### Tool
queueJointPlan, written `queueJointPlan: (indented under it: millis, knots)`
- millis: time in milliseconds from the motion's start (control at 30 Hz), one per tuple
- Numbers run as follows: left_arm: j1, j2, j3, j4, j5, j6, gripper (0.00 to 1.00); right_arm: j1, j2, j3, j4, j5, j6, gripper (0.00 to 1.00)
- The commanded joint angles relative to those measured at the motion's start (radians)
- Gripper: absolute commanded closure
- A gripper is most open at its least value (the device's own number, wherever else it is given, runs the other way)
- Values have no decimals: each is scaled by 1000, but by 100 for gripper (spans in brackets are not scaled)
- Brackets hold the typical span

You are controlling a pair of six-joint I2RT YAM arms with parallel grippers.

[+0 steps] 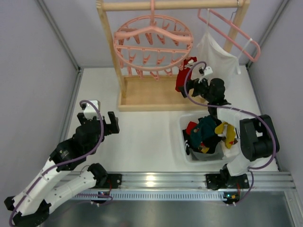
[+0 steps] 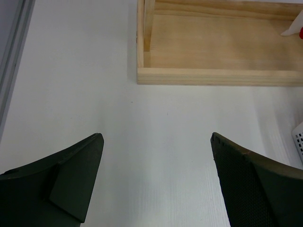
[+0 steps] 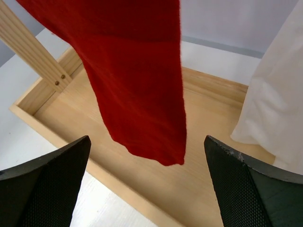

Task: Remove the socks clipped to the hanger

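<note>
The round pink hanger (image 1: 152, 45) with its dangling clips hangs from the wooden rail at the back. One red sock (image 1: 182, 80) is still clipped at its right edge and hangs over the rack's base. My right gripper (image 1: 188, 88) is level with that sock, just to its right. In the right wrist view the red sock (image 3: 137, 71) hangs straight ahead, its tip between my spread fingers; the right gripper (image 3: 147, 139) is open and does not touch it. My left gripper (image 1: 98, 118) is high at the left, open and empty (image 2: 156, 135) above the table.
A white bin (image 1: 185, 153) near the right arm holds red, teal and yellow socks. The wooden rack base (image 1: 147, 97) (image 2: 213, 47) lies ahead of both grippers. A white cloth (image 1: 215, 56) (image 3: 279, 104) hangs from a plain pink hanger (image 1: 232, 29) beside the red sock.
</note>
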Motion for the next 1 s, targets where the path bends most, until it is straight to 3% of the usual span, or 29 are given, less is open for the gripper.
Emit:
queueJointPlan:
  millis: [0,333,433,533,567,600,633,667,833,967]
  knots:
    - [4,7,-4,43,13,14,2,-9,59,53,215,-44,-20,1]
    - [4,1,-4,43,27,12,2,-10,175,131,291,-79,-20,0]
    - [4,2,-2,42,27,12,2,-10,214,167,303,-163,4,7]
    - [4,4,-2,43,33,14,2,-10,241,168,401,-254,76,30]
    - [4,2,-2,42,32,14,2,-10,246,162,426,-266,96,50]
    - [4,2,-2,42,30,14,2,-10,246,153,458,-274,115,63]
    - [4,4,-2,43,32,14,2,-9,243,142,525,-274,153,86]
    - [4,4,-2,43,32,14,2,-9,237,109,574,-268,175,100]
    - [4,5,2,43,41,9,2,-7,159,-6,746,-244,279,100]
    - [4,7,31,42,83,-9,2,25,18,-132,701,-137,258,100]
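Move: The red sock hangs from the rim of the pink hanger about 4 cm ahead of the open right hand, 3 cm to its left, its middle some 4 cm higher. From this hand the hanger's ring is centred roughly 15 cm left, 6 ahead and 14 up; the white cloth hangs about 10 ahead and 7 right. The basket lies some 22 back, 12 right and well below. From the left hand the sock is about 26 cm ahead, 30 right and slightly lower. Forward and to its left, the right hand slides its open fingers about 5 cm in around the lower part of the hanging red sock, tipping up as it goes, and shuts them to pinch the cloth. Keeping the pinch, it then draws back about 5 cm and slightly up, rolling and turning counter-clockwise, some 20 degrees in all. ##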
